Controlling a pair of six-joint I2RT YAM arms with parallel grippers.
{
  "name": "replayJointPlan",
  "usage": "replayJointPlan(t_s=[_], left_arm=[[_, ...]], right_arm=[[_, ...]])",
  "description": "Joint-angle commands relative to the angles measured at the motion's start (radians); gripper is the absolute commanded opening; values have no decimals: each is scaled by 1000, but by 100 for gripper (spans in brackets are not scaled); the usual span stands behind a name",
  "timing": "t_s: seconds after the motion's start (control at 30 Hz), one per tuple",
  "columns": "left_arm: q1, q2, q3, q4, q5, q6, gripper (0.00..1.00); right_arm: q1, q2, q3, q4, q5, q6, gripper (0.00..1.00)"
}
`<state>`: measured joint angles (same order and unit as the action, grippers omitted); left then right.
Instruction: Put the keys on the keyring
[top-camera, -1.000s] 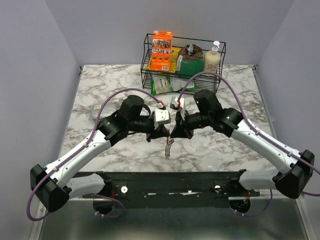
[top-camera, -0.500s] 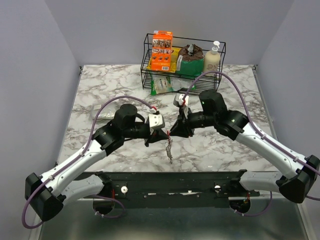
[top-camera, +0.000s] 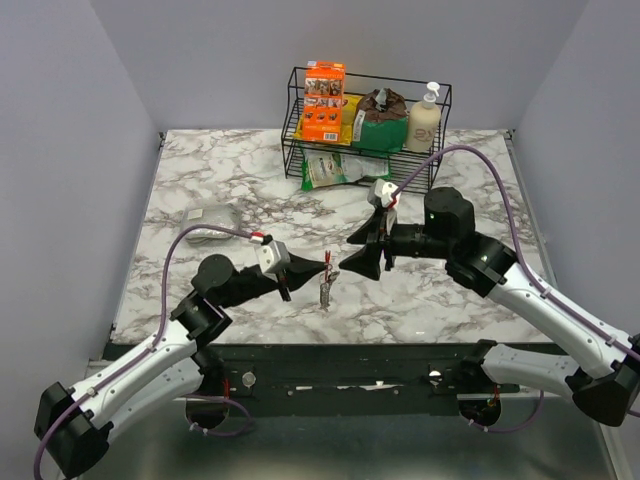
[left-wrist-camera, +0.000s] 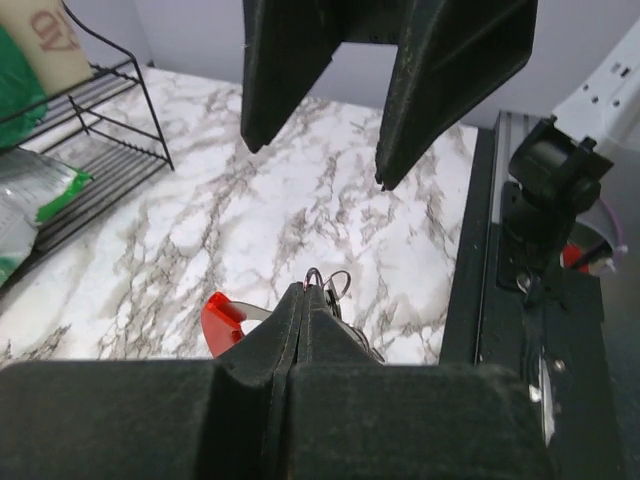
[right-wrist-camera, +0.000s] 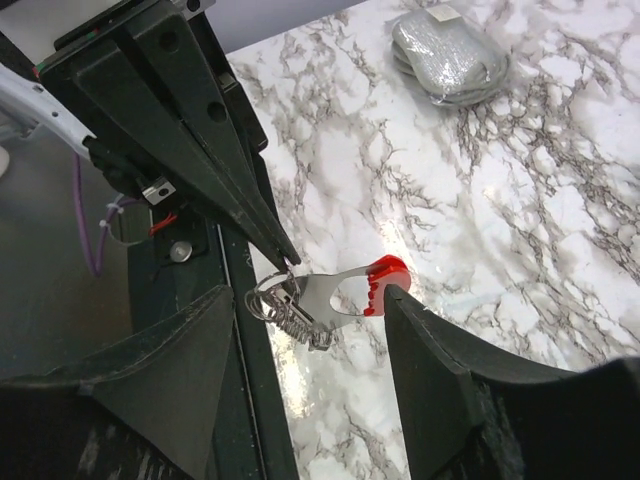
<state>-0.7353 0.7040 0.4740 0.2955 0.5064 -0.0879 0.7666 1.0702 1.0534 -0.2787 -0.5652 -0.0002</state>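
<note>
My left gripper (top-camera: 324, 266) is shut on a thin wire keyring (right-wrist-camera: 263, 296), pinching it at the fingertips (left-wrist-camera: 305, 292). From the keyring hang a bunch of slim silver keys (right-wrist-camera: 303, 322) and a flat silver tag with a red end (right-wrist-camera: 384, 273); from above the bunch (top-camera: 326, 290) dangles over the marble near the table's front. My right gripper (top-camera: 344, 256) faces the left one, open. Its fingers (right-wrist-camera: 440, 380) stand just to the right of the bunch without touching it. The left wrist view shows the ring's loop (left-wrist-camera: 330, 280) and the red end (left-wrist-camera: 222, 318) past my shut fingers.
A black wire basket (top-camera: 296, 130) at the back holds an orange box, a green pack and a soap bottle (top-camera: 426, 115). A green bag (top-camera: 335, 170) lies in front of it. A grey pouch (top-camera: 205, 222) sits at the left. A black rail (top-camera: 350, 355) runs along the table's near edge.
The right gripper has opened and risen a little, letting go of the bunch. The left arm has turned its gripper, still holding the keyring.
</note>
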Motion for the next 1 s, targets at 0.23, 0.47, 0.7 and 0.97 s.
replayJointPlan(t_s=[0.23,0.47,0.7,0.97], left_arm=[[-4,-64,-192,614,-186,-162,0],[-4,-15,-201,729,-124,-182,0],[-4,-12,-184,706,-101,-171,0],[-4,-23,-173,673,-101,-165,0]], right_arm=[[3,-38,-55,118,-66,23,70],[2,-6,-53,177,-119,52,73],[3,7,-58,211,-130,72,73],[3,7,-63,254,-185,88,70]])
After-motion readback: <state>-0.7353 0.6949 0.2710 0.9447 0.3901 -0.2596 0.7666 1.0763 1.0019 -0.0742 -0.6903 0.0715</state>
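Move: My left hand already pinches the keyring at its fingertips; my open right fingers stand about 5 cm to its right, 1 cm farther out and 4 cm higher. The coil hangs straight below the left tips, some 5 cm down, and the red-edged plate about 3 cm ahead and 3 cm below. From my right hand the keyring lies about 5 cm left, 1 cm back and 5 cm down. With my left fingers kept shut on the keyring, I lift it nearly 6 cm, up towards the level of my open right fingers, tipping the left fingertips up some 25 degrees and easing slightly left. My right hand, still empty and wide open, follows a couple of centimetres up and left and a little back, barely turning. ##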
